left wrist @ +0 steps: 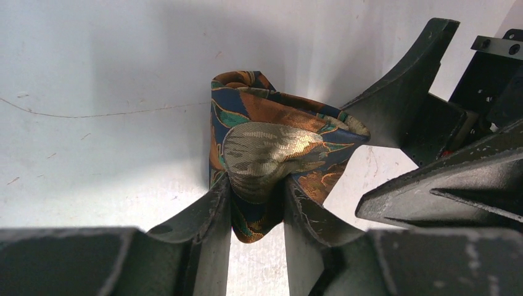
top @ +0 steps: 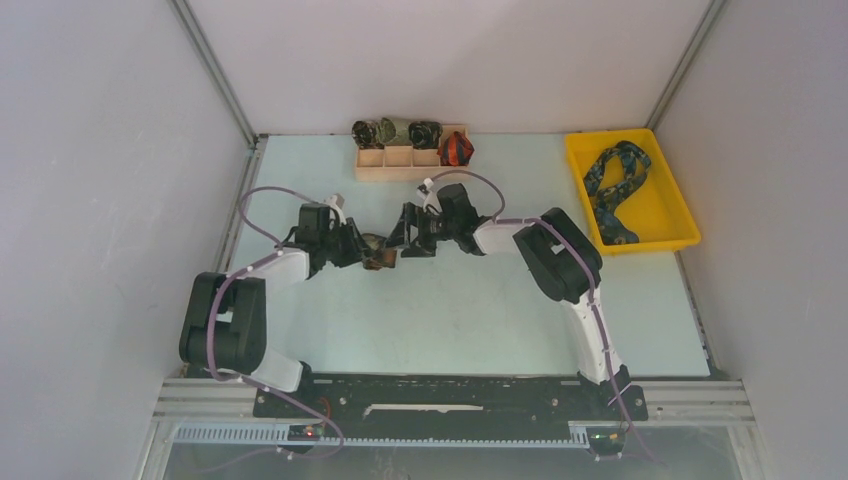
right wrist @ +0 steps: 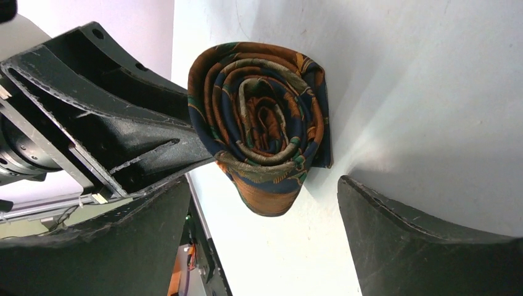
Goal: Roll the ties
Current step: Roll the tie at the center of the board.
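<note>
A rolled tie (top: pixel 379 253) in brown, orange and green is held at the table's middle. My left gripper (left wrist: pixel 256 198) pinches its lower edge, with both fingers pressed into the fabric of the tie (left wrist: pixel 271 139). The right wrist view shows the roll's spiral end (right wrist: pixel 265 111). My right gripper (right wrist: pixel 262 188) stays open just short of the roll, with bare table between its fingers. A navy and teal tie (top: pixel 615 190) lies loose in the yellow tray (top: pixel 672 225). Other rolled ties (top: pixel 400 132) sit in the wooden divider box (top: pixel 385 172).
The two grippers face each other closely; the right gripper's fingers (left wrist: pixel 407 80) show just beyond the roll in the left wrist view. Purple cables (top: pixel 262 195) loop off both arms. White walls close the table's left, back and right sides.
</note>
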Controlling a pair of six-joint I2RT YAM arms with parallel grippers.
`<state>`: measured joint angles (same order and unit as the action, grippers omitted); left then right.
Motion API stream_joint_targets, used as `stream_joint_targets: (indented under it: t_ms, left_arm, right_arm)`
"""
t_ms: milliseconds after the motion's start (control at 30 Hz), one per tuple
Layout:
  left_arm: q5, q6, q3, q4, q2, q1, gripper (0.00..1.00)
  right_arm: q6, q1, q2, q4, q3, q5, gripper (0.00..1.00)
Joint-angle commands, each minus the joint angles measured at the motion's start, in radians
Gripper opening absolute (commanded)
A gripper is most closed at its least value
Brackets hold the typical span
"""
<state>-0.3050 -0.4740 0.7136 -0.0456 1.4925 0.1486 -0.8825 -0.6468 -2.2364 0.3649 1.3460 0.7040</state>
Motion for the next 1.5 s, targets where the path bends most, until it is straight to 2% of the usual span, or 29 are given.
stream_joint_targets:
  t_ms: [0, 267, 533, 900, 1000, 1100, 1433, 1467]
  left_arm:
    - [-0.046, -0.028, -0.026, 0.062, 0.017, -0.041, 0.36]
    - [-0.072, -0.044, -0.026, 0.083, 0.035, -0.06, 0.36]
    - [-0.092, -0.05, -0.028, 0.094, 0.05, -0.071, 0.34]
    - [-0.101, -0.052, -0.025, 0.095, 0.058, -0.072, 0.35]
    - [-0.103, -0.054, -0.025, 0.095, 0.057, -0.073, 0.39]
    - [-0.105, -0.057, -0.028, 0.095, 0.051, -0.073, 0.5]
    - [-0.091, -0.087, -0.046, 0.072, -0.018, -0.073, 0.76]
    - [-0.081, -0.088, -0.049, 0.061, -0.036, -0.073, 0.82]
  right_arm:
    - [0.051, -0.008, -0.034, -0.061, 0.072, -0.018, 0.93]
    - [0.077, -0.026, -0.09, -0.121, 0.157, -0.022, 0.92]
    - [0.069, -0.044, -0.117, -0.128, 0.19, -0.005, 0.86]
    - [0.051, -0.049, -0.13, -0.122, 0.216, 0.005, 0.63]
    - [0.046, -0.049, -0.136, -0.126, 0.226, 0.006, 0.55]
    - [0.041, -0.047, -0.139, -0.133, 0.235, 0.006, 0.44]
    - [0.034, -0.04, -0.141, -0.16, 0.257, 0.005, 0.24]
    - [0.032, -0.04, -0.142, -0.163, 0.258, 0.006, 0.22]
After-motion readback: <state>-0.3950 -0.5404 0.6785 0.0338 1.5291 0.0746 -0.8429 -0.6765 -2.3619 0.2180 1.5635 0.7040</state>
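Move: The rolled tie stands on the board between the grippers. Its middle is about 4 cm to the right hand's left, 1 cm ahead and 1 cm lower. From the left hand, already pinching its near end, it is some 3 cm right and 2 cm ahead, level. The wooden box lies about 18 cm ahead of the right hand and 3 cm right; the red striped tie in it is about 20 cm ahead and 12 cm right. Leftward and slightly forward, the right hand slides its wide-open fingers about 3 cm over the end of the rolled tie, then sinks a centimetre and closes until they pinch that end. The left hand keeps its pinch nearly in place, rolling slightly, and only as the right closes does it open and let go, fingers still around the roll. ##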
